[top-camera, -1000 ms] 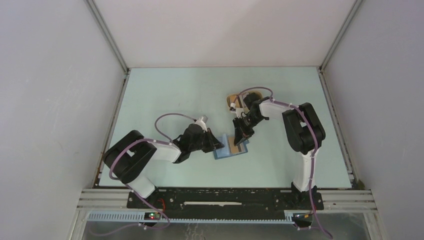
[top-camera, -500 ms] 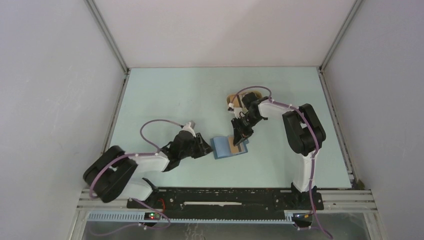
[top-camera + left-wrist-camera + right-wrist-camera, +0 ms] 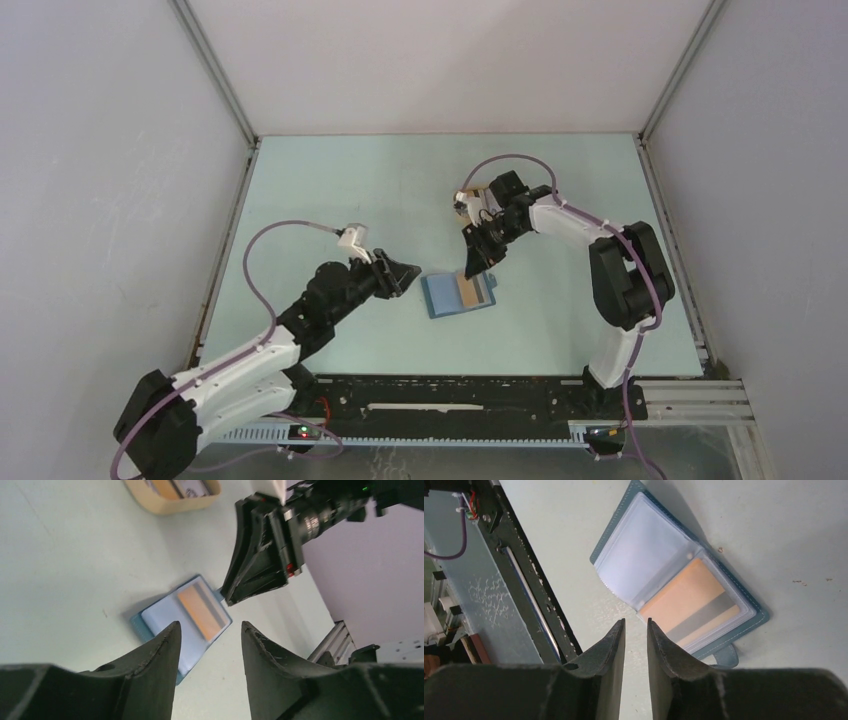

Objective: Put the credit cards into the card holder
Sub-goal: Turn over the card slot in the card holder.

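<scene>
The card holder point(image 3: 443, 298) lies open and flat on the table, a teal-blue wallet with clear sleeves. One orange credit card with a grey stripe point(image 3: 694, 605) sits inside its right-hand sleeve. My left gripper point(image 3: 210, 626) hangs open and empty, just left of the card holder point(image 3: 165, 622) and off it. The right gripper point(image 3: 635, 621) hovers above the holder's far edge with a narrow gap between its jaws and nothing in it. More credit cards point(image 3: 187, 486) lie in the tan tray point(image 3: 165, 505).
The tan oval tray point(image 3: 470, 200) stands behind the card holder, mostly covered by my right arm. The holder's snap tab point(image 3: 724, 656) sticks out on its right side. The black frame rail point(image 3: 450, 395) runs along the near table edge.
My left gripper has opened, let go of the card holder's left edge and drawn back to the left. The right gripper has lifted off the holder with its jaws parting slightly.
</scene>
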`<state>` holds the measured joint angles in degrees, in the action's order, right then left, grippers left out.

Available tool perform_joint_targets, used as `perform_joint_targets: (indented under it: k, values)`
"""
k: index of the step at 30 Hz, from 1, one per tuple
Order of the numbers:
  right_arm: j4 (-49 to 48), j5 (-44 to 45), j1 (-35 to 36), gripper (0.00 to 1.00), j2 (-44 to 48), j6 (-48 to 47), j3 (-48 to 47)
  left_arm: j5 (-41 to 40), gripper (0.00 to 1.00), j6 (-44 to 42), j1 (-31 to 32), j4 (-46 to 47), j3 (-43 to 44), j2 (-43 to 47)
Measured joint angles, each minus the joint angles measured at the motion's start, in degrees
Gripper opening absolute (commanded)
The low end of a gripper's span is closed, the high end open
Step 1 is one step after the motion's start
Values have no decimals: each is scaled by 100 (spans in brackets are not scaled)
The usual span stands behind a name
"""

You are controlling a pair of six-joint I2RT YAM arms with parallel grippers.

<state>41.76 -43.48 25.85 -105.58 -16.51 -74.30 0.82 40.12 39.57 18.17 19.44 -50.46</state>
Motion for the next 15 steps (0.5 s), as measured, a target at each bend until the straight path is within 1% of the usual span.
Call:
perform_joint_targets:
  k: [2,6,7,12,14,15]
  values:
    - [44,-52,2,31,50,-107,0,2,61,-101,0,81,-11,186]
    - [90,-140,2,31,146,-262,0,-15,78,-262,-2,138,-164,555]
    - [90,-166,2,31,155,-280,0,-22,80,-284,-2,138,-203,629]
    - [98,-186,2,31,155,-299,0,66,81,-315,-17,289,-284,691]
    - [105,-186,2,31,155,-295,0,219,80,-299,-22,538,-284,522]
    - [105,-188,2,31,155,-295,0,297,77,-271,-22,664,-284,407]
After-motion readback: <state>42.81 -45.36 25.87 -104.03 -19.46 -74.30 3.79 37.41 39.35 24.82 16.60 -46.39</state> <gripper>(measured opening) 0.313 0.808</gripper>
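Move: Off to the left of the open card holder, the left hand has the holder's middle about 10 cm to its right, level with it fore and aft, and 14 cm below; the card tray lies some 21 cm ahead and 17 cm right of that hand. From the right hand the holder's middle is about 3 cm back, 3 cm left and 7 cm down, with the orange card straight back 3 cm, and the tray 18 cm ahead and 4 cm right. Spreading its fingers from about half to wide open, the left hand rises a last 2.5 cm away from the card holder, tips its fingers up by under 10 degrees and sways barely 1 cm left, then back to the right. The right hand lifts about 1 cm clear of the holder, then stays, its fingers keeping their small gap. ##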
